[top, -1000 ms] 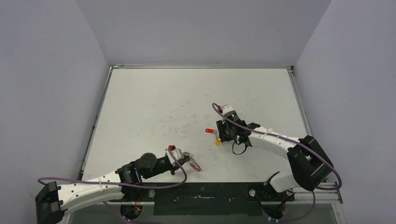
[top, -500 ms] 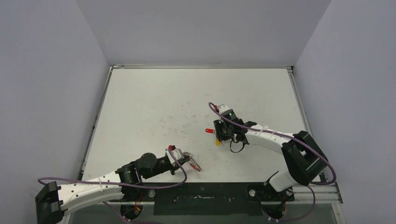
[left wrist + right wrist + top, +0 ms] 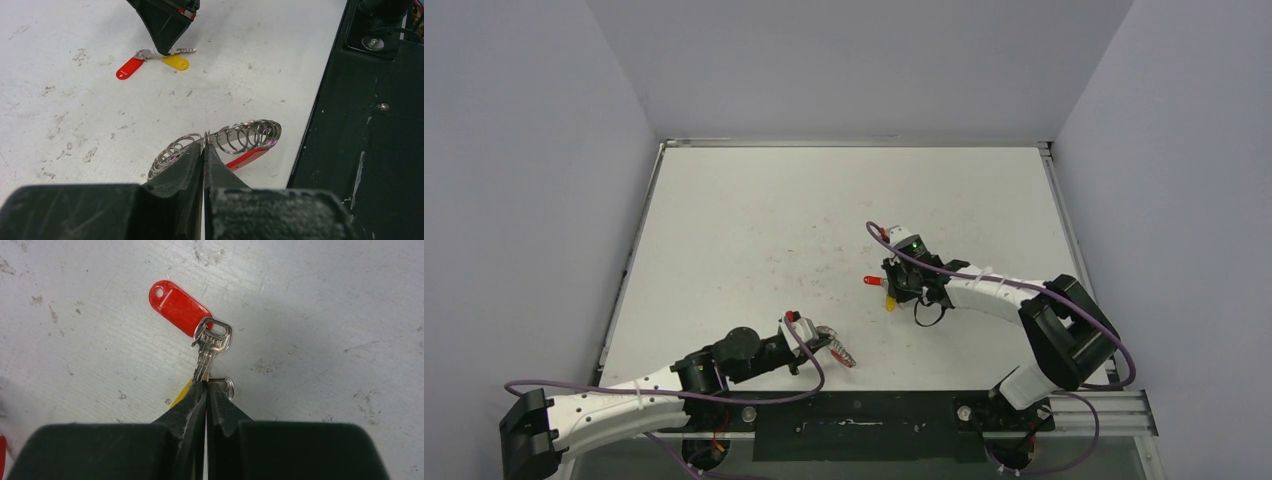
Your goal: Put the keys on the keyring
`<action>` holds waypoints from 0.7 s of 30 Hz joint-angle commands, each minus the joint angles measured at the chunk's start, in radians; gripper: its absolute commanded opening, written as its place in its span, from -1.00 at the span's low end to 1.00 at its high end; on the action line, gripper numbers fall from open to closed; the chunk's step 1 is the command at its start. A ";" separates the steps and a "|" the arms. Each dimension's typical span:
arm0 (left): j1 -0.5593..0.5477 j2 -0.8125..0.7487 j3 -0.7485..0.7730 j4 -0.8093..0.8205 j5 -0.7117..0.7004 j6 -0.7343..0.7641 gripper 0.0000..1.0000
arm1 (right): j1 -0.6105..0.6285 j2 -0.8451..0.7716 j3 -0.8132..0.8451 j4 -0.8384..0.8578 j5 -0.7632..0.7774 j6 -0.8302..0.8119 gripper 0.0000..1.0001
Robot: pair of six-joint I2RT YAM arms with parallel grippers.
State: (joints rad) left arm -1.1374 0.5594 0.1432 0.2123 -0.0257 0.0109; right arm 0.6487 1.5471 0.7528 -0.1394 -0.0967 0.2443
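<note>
Two small silver keys lie touching on the white table (image 3: 754,220). One key (image 3: 212,341) carries a red tag (image 3: 177,306), and the other's head (image 3: 228,388) and yellow tag (image 3: 186,388) peek out from under my right fingers. My right gripper (image 3: 206,385) is shut, its tips down on the end of the red-tagged key's blade; no key shows between the jaws. From above, the right gripper (image 3: 890,291) covers the keys (image 3: 872,280). The keyring (image 3: 250,136), a coil of silver loops with a red strip, is pinched by one loop in my shut left gripper (image 3: 204,146), at the near table edge (image 3: 842,353).
A black base plate (image 3: 360,150) runs along the near edge, just in front of the keyring. Grey walls close in the table on three sides. The table surface is scuffed with small marks.
My right gripper has closed over the keys and its wrist has shifted slightly left. The left arm and the keyring have not moved.
</note>
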 commanded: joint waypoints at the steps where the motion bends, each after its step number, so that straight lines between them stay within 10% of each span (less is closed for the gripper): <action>1: -0.004 -0.009 0.051 0.004 0.002 -0.005 -1.00 | -0.003 -0.077 0.004 0.026 0.000 -0.024 -1.00; 21: -0.004 0.011 0.083 -0.007 0.018 0.011 -1.00 | -0.020 -0.493 -0.047 -0.087 -0.301 -0.042 -1.00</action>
State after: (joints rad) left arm -1.1374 0.5606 0.1669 0.1787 -0.0219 0.0147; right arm 0.6338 1.0935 0.6960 -0.1993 -0.2871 0.2199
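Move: The right hand already pinches the yellow-tagged key just above the table. The keyring it is meant for lies about 10 cm to the left, 12 cm back and some 6 cm higher, with the left gripper about 12 cm left, 10 cm back and 9 cm up. The red-tagged key lies roughly 3 cm left and 2 cm ahead, on the table. From the left hand, the keyring's middle is about 3 cm back, 2 cm right and 3 cm below. Up goes the right hand, almost straight, by about 12 cm, slow at first and then quick, easing some 3 cm back near the end. It keeps its pinch on the yellow-tagged key and tilts some 20 degrees, so the fingers swing leftward and point less steeply down. The left hand stays put, holding the keyring. ##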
